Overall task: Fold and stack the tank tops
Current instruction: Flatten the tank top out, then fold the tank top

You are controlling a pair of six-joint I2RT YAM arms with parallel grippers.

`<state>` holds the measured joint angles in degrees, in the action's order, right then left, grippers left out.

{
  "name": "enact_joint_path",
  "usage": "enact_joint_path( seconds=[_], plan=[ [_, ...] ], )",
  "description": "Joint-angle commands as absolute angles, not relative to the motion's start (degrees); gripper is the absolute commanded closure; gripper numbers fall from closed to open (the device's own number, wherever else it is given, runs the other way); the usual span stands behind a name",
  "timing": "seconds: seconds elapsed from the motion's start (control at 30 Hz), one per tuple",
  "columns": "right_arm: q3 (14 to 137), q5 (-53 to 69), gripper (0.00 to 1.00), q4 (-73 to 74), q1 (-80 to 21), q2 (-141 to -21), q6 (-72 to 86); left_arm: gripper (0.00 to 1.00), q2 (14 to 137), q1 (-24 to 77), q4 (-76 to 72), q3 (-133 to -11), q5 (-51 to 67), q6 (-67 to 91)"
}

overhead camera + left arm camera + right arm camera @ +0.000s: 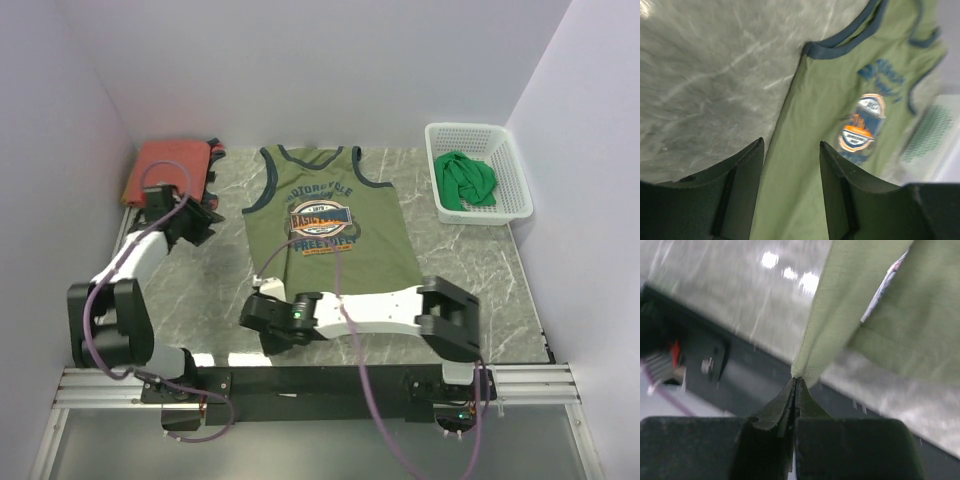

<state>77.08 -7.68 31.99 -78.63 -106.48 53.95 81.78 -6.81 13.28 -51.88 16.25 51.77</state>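
The olive green tank top (330, 225) with navy trim and a chest graphic lies flat in the middle of the table. My right gripper (262, 285) is shut on its near left hem corner (805, 371) and lifts it slightly. My left gripper (205, 222) is open and empty, left of the top's left edge; the top (840, 125) shows between and beyond its fingers. The rust-red top (170, 170) lies folded at the back left. The bright green top (468, 180) is bunched in the basket.
A white plastic mesh basket (507, 195) stands at the back right against the wall. White walls close in the left, back and right sides. The black rail (320, 380) with the arm bases runs along the near edge.
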Motion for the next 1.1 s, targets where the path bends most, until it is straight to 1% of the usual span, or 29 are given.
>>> enact_joint_path(
  seconds=[0.0, 0.1, 0.13, 0.23, 0.43, 0.6, 0.7, 0.73, 0.8, 0.83, 0.9, 0.93, 1.0, 1.07],
  plan=[
    [71.91, -6.68, 1.0, 28.04, -79.63, -99.68, 55.45, 0.47, 86.37, -1.69, 11.16, -55.36, 8.1, 52.12],
    [68.65, -6.94, 1.0, 27.6, -79.54, -97.39, 55.72, 0.47, 89.46, -0.44, 10.11, -57.12, 5.46, 51.16],
    [68.21, -6.94, 1.0, 27.6, -79.72, -97.21, 55.72, 0.48, 92.26, 1.04, 10.28, -57.91, 5.01, 50.98],
    [67.76, -7.21, 1.0, 27.51, -79.8, -96.86, 55.9, 0.49, 97.37, 2.46, 8.79, -59.67, 6.07, 50.8],
    [67.06, -7.82, 1.0, 27.16, -79.89, -96.77, 56.34, 0.5, 103.61, 4.92, 2.12, -61.25, 7.38, 50.27],
    [67.24, -7.56, 1.0, 26.81, -79.98, -96.94, 56.16, 0.5, 107.04, 5.89, 2.37, -64.15, 3.26, 49.75],
    [67.41, -7.56, 1.0, 26.81, -79.98, -96.68, 55.99, 0.56, 108.89, 6.33, 4.48, -66.09, 0.18, 48.96],
    [67.41, -7.65, 1.0, 26.81, -79.98, -96.51, 55.99, 0.62, 109.33, 6.5, 5.09, -66.62, -1.39, 48.69],
    [67.94, -7.65, 1.0, 27.07, -79.89, -96.5, 55.81, 0.7, 110.65, 6.77, 6.06, -67.49, -2.19, 48.34],
    [68.2, -7.73, 1.0, 27.16, -79.98, -96.5, 55.72, 0.76, 111.0, 6.77, 6.24, -67.76, -2.46, 48.25],
    [68.64, -7.38, 1.0, 27.07, -79.98, -96.59, 55.46, 0.84, 111.71, 6.77, 6.76, -68.29, -3.16, 48.25],
    [69.25, -7.21, 1.0, 26.98, -79.98, -96.68, 55.46, 0.91, 111.8, 6.77, 7.03, -68.64, -3.51, 48.34],
    [70.74, -6.16, 1.0, 26.72, -79.98, -97.55, 55.02, 0.99, 111.62, 6.77, 8.43, -69.6, -4.83, 48.16],
    [72.24, -5.02, 1.0, 26.37, -79.98, -99.4, 54.76, 1.0, 111.1, 6.77, 10.19, -71.18, -6.76, 48.25]
  ],
)
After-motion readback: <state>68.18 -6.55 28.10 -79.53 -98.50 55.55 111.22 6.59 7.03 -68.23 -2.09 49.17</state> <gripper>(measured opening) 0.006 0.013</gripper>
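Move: The tank top's left armhole corner, where the left hand's fingers will shut, lies about 9 cm ahead of the left hand, 5 cm to its right and 10 cm below. The chest print lies some 17 cm right of that corner and 3 cm nearer; the red folded stack about 19 cm left of it and 12 cm farther out. From the right hand, which already holds the near-left hem corner, the armhole corner is roughly 37 cm ahead, 6 cm left and 4 cm lower. The left hand sinks about 10 cm, forward and right, and pinches the armhole corner; the right holds on. ##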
